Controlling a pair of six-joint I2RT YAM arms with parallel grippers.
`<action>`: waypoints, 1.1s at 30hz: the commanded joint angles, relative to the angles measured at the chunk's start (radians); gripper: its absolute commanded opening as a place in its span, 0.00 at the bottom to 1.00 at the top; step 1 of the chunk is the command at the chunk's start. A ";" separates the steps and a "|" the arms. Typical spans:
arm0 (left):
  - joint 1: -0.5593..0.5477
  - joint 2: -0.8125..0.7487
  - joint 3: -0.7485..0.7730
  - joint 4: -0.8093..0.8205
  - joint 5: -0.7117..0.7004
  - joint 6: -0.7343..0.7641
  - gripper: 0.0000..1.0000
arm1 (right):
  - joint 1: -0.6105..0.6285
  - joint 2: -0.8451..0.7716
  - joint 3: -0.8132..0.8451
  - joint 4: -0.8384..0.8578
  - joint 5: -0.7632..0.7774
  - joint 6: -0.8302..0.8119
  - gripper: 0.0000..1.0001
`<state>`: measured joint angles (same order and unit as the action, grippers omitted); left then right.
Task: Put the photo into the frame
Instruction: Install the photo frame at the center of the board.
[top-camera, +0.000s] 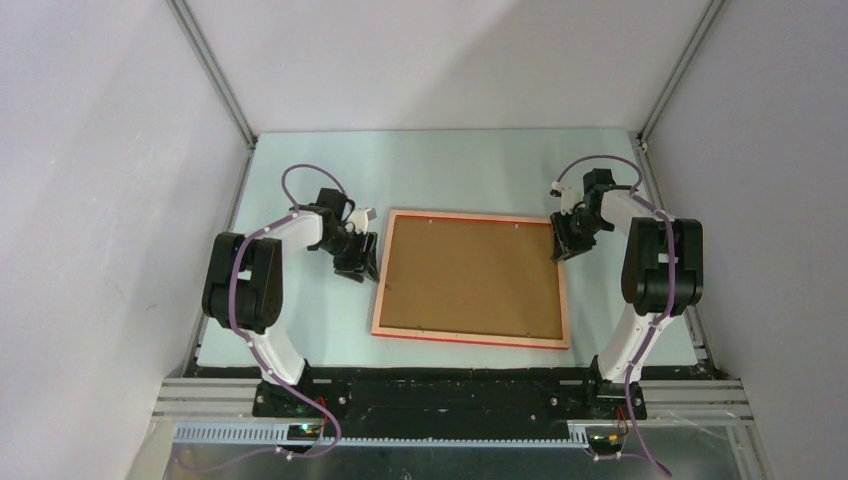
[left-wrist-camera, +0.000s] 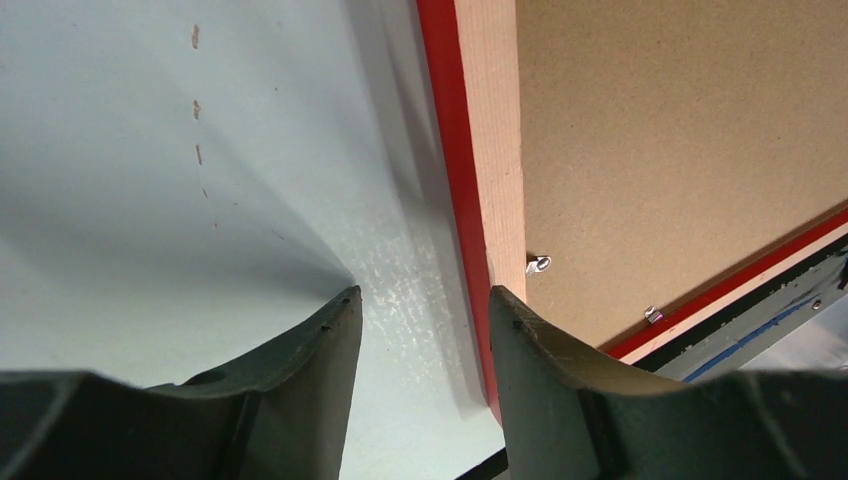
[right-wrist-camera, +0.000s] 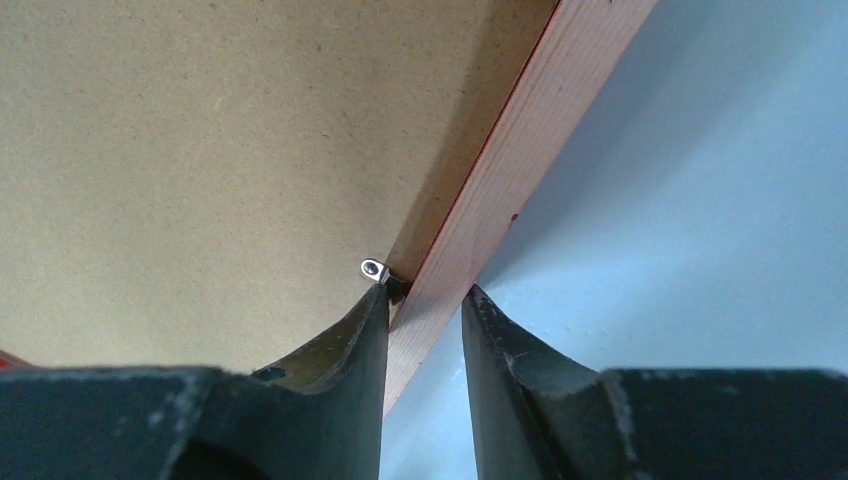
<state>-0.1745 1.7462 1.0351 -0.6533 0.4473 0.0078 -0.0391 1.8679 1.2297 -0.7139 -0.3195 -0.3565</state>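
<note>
The frame (top-camera: 470, 216) lies face down in the middle of the table, its pale orange-pink back up and a thin red edge showing. A brown backing board (top-camera: 470, 275) fills it. The photo is hidden. My left gripper (top-camera: 362, 262) stands open at the frame's left rail (left-wrist-camera: 495, 150); one finger is over the rail's red edge, the other over bare table, with only table between them (left-wrist-camera: 425, 295). My right gripper (top-camera: 562, 245) is at the right rail near the far corner. In the right wrist view its fingertips (right-wrist-camera: 427, 292) stand open on both sides of the rail (right-wrist-camera: 540, 130).
Small metal tabs (right-wrist-camera: 373, 268) (left-wrist-camera: 538, 264) stick out from the frame's inner edge over the backing board. The pale blue table (top-camera: 300, 320) is walled by white panels on three sides. A black strip with the arm bases (top-camera: 440, 390) runs along the near edge.
</note>
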 joint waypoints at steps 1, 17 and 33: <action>-0.005 -0.018 0.029 0.009 -0.027 0.014 0.56 | -0.002 0.020 -0.013 0.002 0.054 -0.051 0.33; 0.010 -0.090 0.066 0.011 -0.098 0.064 0.65 | -0.039 -0.123 -0.009 -0.038 -0.022 0.006 0.62; -0.023 -0.258 0.029 0.013 -0.102 0.234 0.77 | 0.229 -0.455 -0.213 -0.090 -0.110 -0.188 0.62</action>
<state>-0.1867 1.5394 1.0744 -0.6540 0.3557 0.1638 0.0765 1.5261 1.0683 -0.7689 -0.3733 -0.4389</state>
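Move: The right fingers straddle the photo frame's right rail, right at the hand point; a metal clip sits about 2 cm to their left, level, and the frame's near right corner some 22 cm back and 2 cm right. For the left hand, the left rail lies about 2 cm to the right, level, a clip about 4 cm right and 2 cm back, and the near left corner roughly 14 cm straight back. Opening, both hands rise about 6 cm, left also forward, right off its rail then back-left over the frame. ##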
